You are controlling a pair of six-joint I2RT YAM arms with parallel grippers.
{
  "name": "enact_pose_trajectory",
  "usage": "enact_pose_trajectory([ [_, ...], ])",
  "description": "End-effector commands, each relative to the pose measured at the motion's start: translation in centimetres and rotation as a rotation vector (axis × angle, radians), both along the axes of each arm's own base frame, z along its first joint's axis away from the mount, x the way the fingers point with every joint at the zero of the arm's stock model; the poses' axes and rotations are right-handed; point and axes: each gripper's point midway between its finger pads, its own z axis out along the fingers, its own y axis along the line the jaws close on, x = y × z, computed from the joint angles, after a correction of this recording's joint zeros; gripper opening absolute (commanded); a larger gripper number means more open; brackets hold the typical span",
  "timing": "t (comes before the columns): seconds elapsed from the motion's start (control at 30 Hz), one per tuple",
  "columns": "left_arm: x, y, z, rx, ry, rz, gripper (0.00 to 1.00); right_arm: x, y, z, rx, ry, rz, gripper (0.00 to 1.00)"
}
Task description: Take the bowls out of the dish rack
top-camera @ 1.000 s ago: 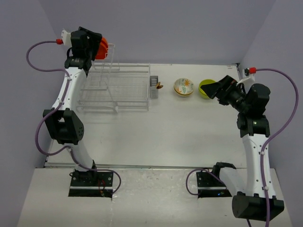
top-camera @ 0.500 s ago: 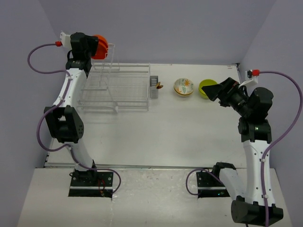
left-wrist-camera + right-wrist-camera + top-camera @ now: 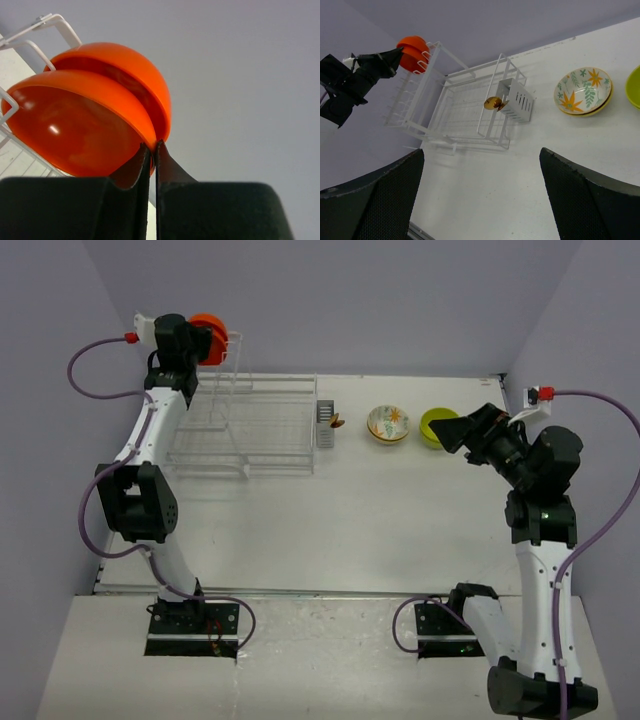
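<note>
Two orange-red bowls stand on edge, one against the other, at the top of the dish rack's (image 3: 262,426) upright tier. My left gripper (image 3: 152,145) is shut on the rim of the nearer orange-red bowl (image 3: 80,125), with the other (image 3: 131,66) just behind it. From above, this gripper (image 3: 192,340) sits high at the rack's back left corner by the orange bowls (image 3: 211,326). The patterned bowl (image 3: 388,424) and the lime green bowl (image 3: 431,422) rest on the table to the right of the rack. My right gripper (image 3: 480,150) hangs open and empty above the table beside the green bowl.
A small grey caddy (image 3: 325,424) hangs on the rack's right end with a small golden object (image 3: 493,103) at it. The rack's low flat section (image 3: 462,107) holds nothing. Purple walls close in at the back and sides.
My left gripper has closed from wide open onto the orange-red bowl's rim. The right arm has drawn back slightly, its gripper still open.
</note>
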Motion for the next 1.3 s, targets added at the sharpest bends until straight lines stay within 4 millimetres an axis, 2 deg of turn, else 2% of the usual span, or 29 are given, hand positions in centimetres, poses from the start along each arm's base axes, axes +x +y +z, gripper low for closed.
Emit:
enact_pose_trajectory([
  [0.0,-0.8,1.7,2.0,0.030,-0.052,0.056,0.00,-0.5,-0.4,1.9,-0.031,-0.049,-0.025,0.97],
  [0.07,-1.0,1.7,2.1,0.033,-0.068,0.053,0.00,-0.5,-0.5,2.0,-0.038,-0.051,-0.034,0.97],
  [0.17,-1.8,1.4,4.4,0.028,-0.156,0.038,0.00,-0.8,-0.4,2.5,-0.035,-0.065,-0.031,0.97],
  [0.47,-3.1,-0.1,7.9,0.036,-0.320,-0.042,0.00,-1.0,-0.5,2.8,-0.035,-0.076,-0.038,0.97],
  [0.53,-3.5,-0.3,8.0,0.038,-0.333,-0.056,0.00,-1.0,-0.5,2.9,-0.037,-0.077,-0.041,0.97],
  [0.63,-4.9,-0.7,9.4,0.043,-0.399,-0.076,0.00,-0.8,-0.6,2.8,-0.038,-0.073,-0.044,0.98],
  [0.67,-5.6,-1.0,10.4,0.053,-0.439,-0.092,0.00,-0.8,-0.6,2.9,-0.039,-0.076,-0.044,0.97],
  [0.83,-7.0,-1.4,10.8,0.064,-0.462,-0.118,0.00,-0.8,-0.4,2.7,-0.028,-0.073,-0.035,0.98],
  [0.87,-7.7,-1.4,11.6,0.065,-0.477,-0.119,0.00,-0.7,-0.4,2.7,-0.027,-0.071,-0.035,0.97],
  [0.9,-8.0,-1.5,11.2,0.067,-0.476,-0.120,0.00,-0.7,-0.5,2.8,-0.027,-0.074,-0.038,0.97],
  [0.97,-9.3,-1.6,12.1,0.071,-0.495,-0.126,0.00,-0.7,-0.5,2.9,-0.026,-0.073,-0.039,0.97],
  [1.0,-9.3,-1.7,11.7,0.075,-0.491,-0.137,0.00,-0.6,-0.5,2.9,-0.026,-0.073,-0.039,0.97],
  [1.07,-10.2,-2.2,12.5,0.092,-0.510,-0.164,0.00,-0.4,-0.5,3.2,-0.025,-0.077,-0.036,0.97],
  [1.13,-11.2,-5.3,13.8,0.178,-0.550,-0.294,0.00,-0.1,-0.5,3.3,-0.018,-0.074,-0.036,0.98],
  [1.17,-11.4,-6.9,14.2,0.285,-0.571,-0.348,0.00,0.1,-0.5,3.7,-0.018,-0.080,-0.033,0.98],
  [1.2,-12.3,-9.6,16.2,0.358,-0.610,-0.462,0.00,0.7,-0.5,3.5,-0.016,-0.061,-0.029,0.98],
  [1.23,-12.0,-13.6,15.2,0.413,-0.594,-0.570,0.00,1.1,-0.5,3.5,-0.020,-0.052,-0.026,0.98],
  [1.27,-12.9,-16.4,16.0,0.566,-0.603,-0.688,0.00,1.2,-0.6,4.3,-0.021,-0.054,-0.028,0.98],
])
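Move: The left fingers are already shut on the rim of the front orange bowl, whose middle sits about 4 cm ahead, 2 cm right and 5 cm below them. The rear orange bowl is about 4 cm beyond it. The stacked patterned bowls lie about 62 cm to the left hand's right, level with it ahead and some 30 cm lower. From the open right gripper, the front orange bowl is roughly 33 cm ahead, 70 cm left and 8 cm below. Keeping its pinch on the rim, the left hand hardly travels at first, easing back a centimetre while the wrist begins to tip up, then draws the front orange bowl up and back off the rack, away from the rear one, some 10 cm up and 9 cm back. Right at the end it swings about 5 cm to the right, the fingers now tipped up some 25 degrees and turned roughly 20 degrees clockwise towards the open side of the table. ##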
